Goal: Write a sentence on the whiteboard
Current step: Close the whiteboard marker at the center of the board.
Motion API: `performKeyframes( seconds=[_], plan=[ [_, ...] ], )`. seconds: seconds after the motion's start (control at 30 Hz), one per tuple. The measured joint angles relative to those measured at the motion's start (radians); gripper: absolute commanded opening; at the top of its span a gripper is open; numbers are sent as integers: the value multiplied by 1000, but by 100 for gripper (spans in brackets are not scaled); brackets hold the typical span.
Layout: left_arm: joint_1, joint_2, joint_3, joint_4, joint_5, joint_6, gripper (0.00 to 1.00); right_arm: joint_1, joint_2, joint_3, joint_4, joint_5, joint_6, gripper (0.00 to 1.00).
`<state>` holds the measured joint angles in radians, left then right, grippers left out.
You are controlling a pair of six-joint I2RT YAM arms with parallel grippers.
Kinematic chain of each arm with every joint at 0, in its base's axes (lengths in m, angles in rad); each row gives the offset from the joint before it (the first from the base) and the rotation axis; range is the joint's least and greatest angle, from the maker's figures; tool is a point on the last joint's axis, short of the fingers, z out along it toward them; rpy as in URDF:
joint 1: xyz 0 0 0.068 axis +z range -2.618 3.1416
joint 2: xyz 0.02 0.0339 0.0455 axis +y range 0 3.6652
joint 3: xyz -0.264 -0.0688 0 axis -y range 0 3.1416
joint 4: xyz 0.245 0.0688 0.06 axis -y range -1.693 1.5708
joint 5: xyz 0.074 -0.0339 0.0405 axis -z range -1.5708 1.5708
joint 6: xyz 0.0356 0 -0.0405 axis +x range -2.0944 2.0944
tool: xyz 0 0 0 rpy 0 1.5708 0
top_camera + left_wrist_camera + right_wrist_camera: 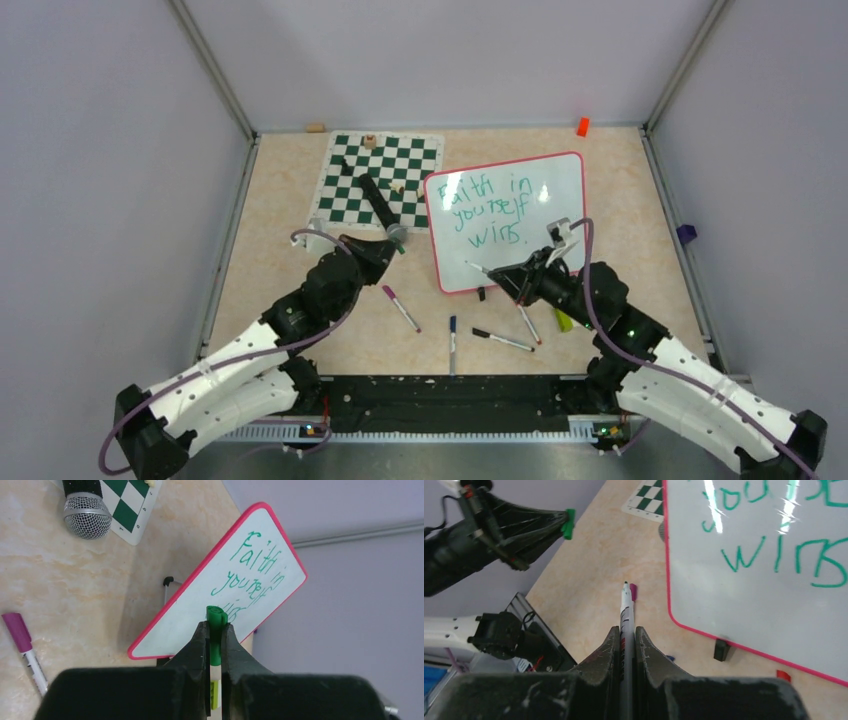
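The whiteboard (505, 220) stands tilted on its black feet, right of the table's centre, its frame red-pink. The sentence (490, 208) sits on it in teal-green, three lines reading "Faith in yourself wins". My left gripper (396, 243) hovers just left of the board, shut on a green marker cap (216, 617). My right gripper (508, 278) is at the board's near edge, shut on a white uncapped marker (625, 605). Its dark tip points left, off the board. In the left wrist view the whiteboard (200, 610) rises behind the cap.
A green-and-white chess mat (383, 180) lies at the back with a microphone (378, 205) across it. Purple (400, 307), blue (452, 340), black (502, 340) and red (528, 322) markers lie near the front. An orange block (582, 126) sits at the back wall.
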<state>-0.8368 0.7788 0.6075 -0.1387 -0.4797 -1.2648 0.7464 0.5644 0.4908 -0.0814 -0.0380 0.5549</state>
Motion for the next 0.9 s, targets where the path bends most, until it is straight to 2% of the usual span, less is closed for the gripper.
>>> performKeyframes(
  seconds=[0.17,0.43,0.7,0.9],
  plan=[
    [35,31,-82,132,8,-186,0,145,28,-42,174,53,-27,0],
    [35,90,-197,385,51,-396,0,169,167,-59,393,114,-82,0],
    [35,95,-201,455,79,-428,0,170,292,-59,496,109,-91,0],
    [35,89,-201,460,79,-431,0,176,316,-58,528,92,-92,0]
  ],
)
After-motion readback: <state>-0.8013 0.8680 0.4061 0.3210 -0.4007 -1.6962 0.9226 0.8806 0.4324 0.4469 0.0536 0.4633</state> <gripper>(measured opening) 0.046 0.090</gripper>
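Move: The left hand holds the green cap; the marker's open tip lies some 15 cm to its right and 3 cm back, at about its height. Out from this hand, the microphone head is 12 cm ahead and 2 cm left, 19 cm below. From the right hand the cap lies about 19 cm left and 5 cm ahead, roughly level; the whiteboard's middle is about 15 cm ahead and 2 cm right, 12 cm lower. Leftward goes the right hand, about 7 cm towards the green cap with the uncapped marker still gripped, dipping back briefly, then easing forward and tilting its fingers up some 10 degrees. The left hand comes to meet it, 2 cm right and slightly forward, rolling about 30 degrees so its left side drops, keeping hold of the cap. ##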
